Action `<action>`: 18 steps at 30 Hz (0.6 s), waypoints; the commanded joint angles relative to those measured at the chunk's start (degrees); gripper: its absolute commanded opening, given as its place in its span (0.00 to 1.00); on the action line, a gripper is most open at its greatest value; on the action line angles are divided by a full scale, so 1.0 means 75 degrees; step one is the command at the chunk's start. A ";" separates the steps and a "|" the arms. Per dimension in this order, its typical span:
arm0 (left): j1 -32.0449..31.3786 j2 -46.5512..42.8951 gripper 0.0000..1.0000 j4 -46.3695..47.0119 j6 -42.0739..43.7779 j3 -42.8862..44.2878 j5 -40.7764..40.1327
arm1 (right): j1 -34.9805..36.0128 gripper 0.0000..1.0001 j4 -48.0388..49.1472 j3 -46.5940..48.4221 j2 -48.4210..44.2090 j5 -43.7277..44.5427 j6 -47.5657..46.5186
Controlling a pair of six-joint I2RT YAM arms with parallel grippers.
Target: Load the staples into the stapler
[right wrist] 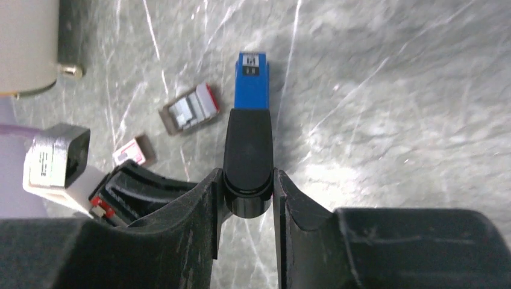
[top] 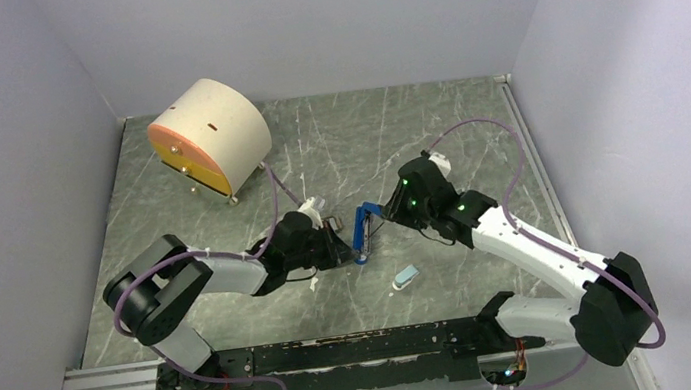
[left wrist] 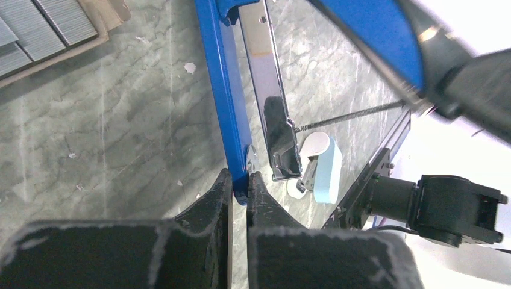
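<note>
The stapler (top: 363, 234) lies in the middle of the table, swung open. In the left wrist view its blue base (left wrist: 220, 90) and silver staple channel (left wrist: 270, 102) run away from me, and my left gripper (left wrist: 240, 176) is shut on the near end of the base. The stapler's blue and black top arm (right wrist: 249, 114) is lifted, and my right gripper (right wrist: 247, 174) is shut on its black end. The staples (right wrist: 189, 110) are grey strips in a small open tray on the table beyond the stapler. The same staples (left wrist: 39, 24) show at the top left of the left wrist view.
A light-blue and white oblong piece (top: 405, 276) lies just in front of the stapler. A little red-and-white box (right wrist: 129, 153) sits near the tray. A cream drum-shaped case with an orange face (top: 210, 137) stands at the back left. Grey walls enclose three sides.
</note>
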 commanded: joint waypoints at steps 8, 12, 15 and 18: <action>-0.0243 0.0270 0.05 -0.1004 0.0770 0.0650 0.0608 | -0.1438 0.15 0.1348 0.0593 0.0489 0.0929 -0.1972; -0.0270 0.0354 0.05 -0.1995 0.1321 0.1105 0.0647 | -0.2117 0.16 0.1796 0.0657 0.0967 0.0064 -0.2635; -0.0281 0.0389 0.05 -0.2201 0.1548 0.1222 0.0805 | -0.2560 0.17 0.2068 0.0737 0.1403 -0.0872 -0.2914; -0.0280 0.0393 0.05 -0.2226 0.1577 0.1253 0.0852 | -0.2818 0.18 0.2182 0.0895 0.1952 -0.1419 -0.3033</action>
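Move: The right fingers already hold the stapler's raised cover by its black end; its hinge lies about 5 cm ahead, 5 cm left and 9 cm below them. The opened staple tray is on the table, roughly 2 cm ahead and 15 cm left of the same hand. From the left fingers, still pinching the base's near end, the hinge lies some 12 cm ahead and 4 cm right, about level. Swing the right gripper forward and to the right, past the hinge, about 12 cm in all, arcing slightly up and then easing down, fingers shut on the black end and tipping up some 10 degrees. Keep the left gripper pinching the base's near end as a counterhold; let it shift about a centimetre right and down and roll roughly 10 degrees. ##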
